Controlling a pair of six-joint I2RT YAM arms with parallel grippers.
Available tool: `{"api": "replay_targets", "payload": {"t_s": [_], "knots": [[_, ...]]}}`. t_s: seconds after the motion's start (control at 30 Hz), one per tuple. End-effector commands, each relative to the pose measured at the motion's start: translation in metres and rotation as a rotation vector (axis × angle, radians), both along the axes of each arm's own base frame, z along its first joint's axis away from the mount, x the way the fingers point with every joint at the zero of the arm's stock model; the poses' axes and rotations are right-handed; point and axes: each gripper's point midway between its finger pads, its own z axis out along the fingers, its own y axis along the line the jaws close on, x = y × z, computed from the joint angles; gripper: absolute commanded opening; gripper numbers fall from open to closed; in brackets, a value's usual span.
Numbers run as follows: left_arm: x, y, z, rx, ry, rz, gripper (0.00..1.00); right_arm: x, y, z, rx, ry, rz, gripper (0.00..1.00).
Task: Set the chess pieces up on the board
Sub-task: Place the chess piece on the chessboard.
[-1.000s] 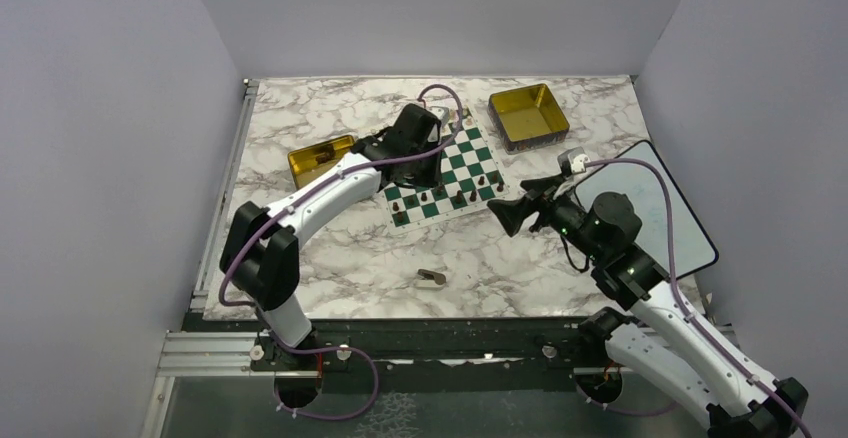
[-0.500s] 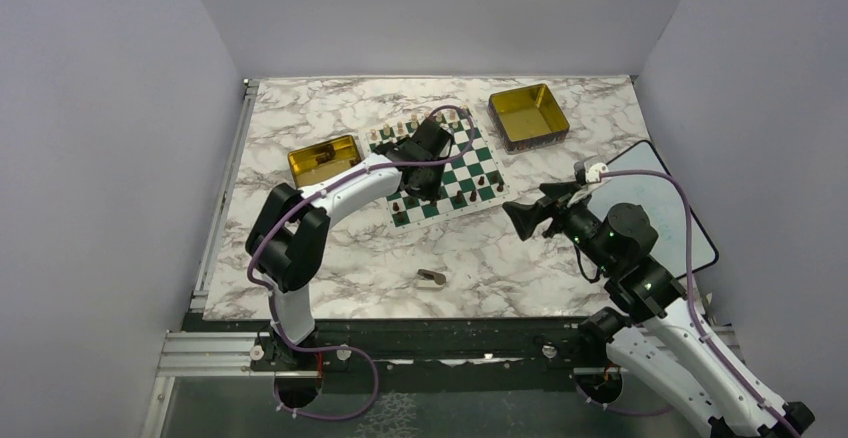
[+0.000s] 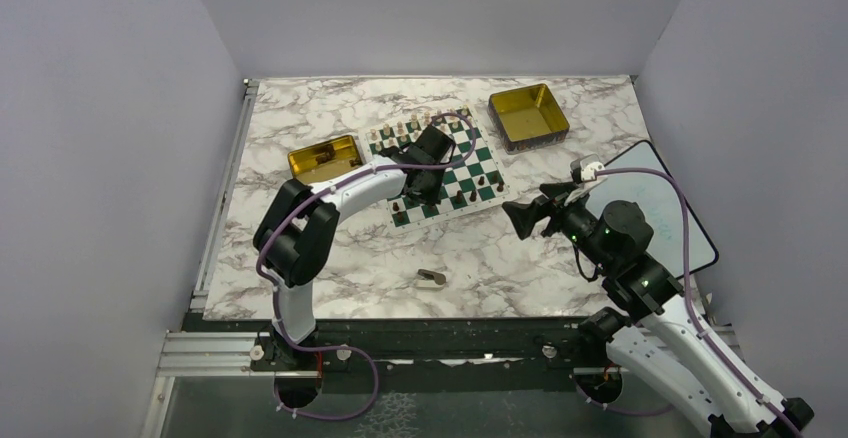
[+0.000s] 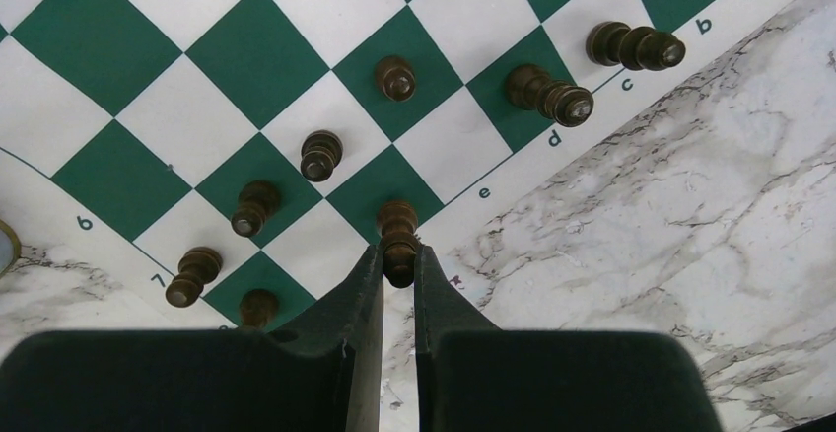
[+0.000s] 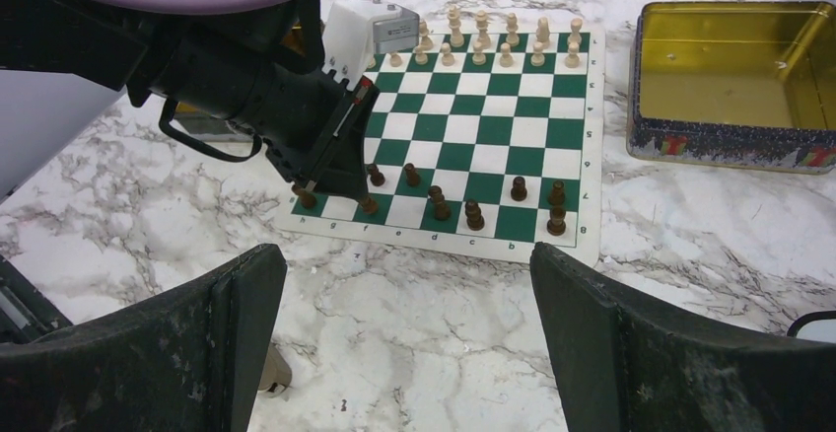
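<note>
The board point(image 3: 470, 153) lies in the middle of the marble table, green and white checks point(image 4: 128, 47). My left gripper point(image 4: 399, 254) is shut on a dark chess piece point(image 4: 398, 225) by its top. The piece's base is over a green square in the near row; whether it touches is unclear. Several more dark pieces point(image 4: 321, 154) stand or lean on the squares around it point(image 5: 473, 215). In the top view the left gripper point(image 3: 410, 190) is over the board's near left corner. My right gripper point(image 3: 515, 216) hangs open and empty right of the board point(image 5: 404, 254).
Pale pieces point(image 5: 483, 42) line the board's far rows. One gold tin point(image 3: 528, 115) stands at the back right, another point(image 3: 322, 158) left of the board. A small tan object point(image 3: 431, 278) lies near the front edge. A pale flat panel point(image 3: 650, 203) lies at the right.
The left gripper has come down lower over the board. The right gripper has drawn back a little to the right, still open.
</note>
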Motion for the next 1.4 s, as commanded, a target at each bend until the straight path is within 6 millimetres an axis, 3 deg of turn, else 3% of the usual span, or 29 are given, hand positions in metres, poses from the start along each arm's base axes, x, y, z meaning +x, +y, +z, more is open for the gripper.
{"api": "replay_targets", "payload": {"t_s": [0.0,0.47,0.8,0.93,1.1,1.37], "knots": [[0.002,0.001,-0.009,0.026,-0.013,-0.003,0.11,0.0,-0.003,-0.003,-0.016,0.005,-0.015,1.0],[0.002,0.003,-0.018,0.047,-0.003,-0.008,0.13,0.001,-0.003,-0.003,-0.019,0.008,-0.017,1.0],[0.001,0.0,-0.019,0.041,0.008,-0.027,0.34,0.001,-0.002,-0.006,-0.019,0.017,-0.016,1.0],[0.003,0.0,-0.014,0.038,-0.001,-0.026,0.36,0.001,-0.002,-0.006,-0.017,0.017,-0.014,1.0],[0.006,-0.004,0.002,0.018,-0.022,-0.028,0.39,0.0,-0.002,-0.006,-0.019,0.019,-0.012,1.0],[0.016,-0.011,0.054,-0.047,-0.105,-0.024,0.41,0.0,-0.002,-0.006,-0.015,0.023,-0.011,1.0]]}}
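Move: The left hand holds the dark chess piece upright over its square, the green one by the near edge marked f, straight below and roughly 6 cm under the finger pads. A pawn stands about 3 cm ahead and 1 cm to the left, another some 4 cm ahead and 3 cm right, and a tall dark piece about 2 cm ahead and 7 cm right, all some 5 cm lower. From the right hand that square lies roughly 8 cm ahead, 21 cm left and 24 cm below. The left hand eases the held chess piece almost straight down, about 1.5 cm, onto the f square by the board's near edge, with barely any turn of the wrist. Near the bottom the fingers begin to part and let go of the piece, opening to somewhat under half their range, and the hand then starts back up by about 1.5 cm with a slight drift forward. ##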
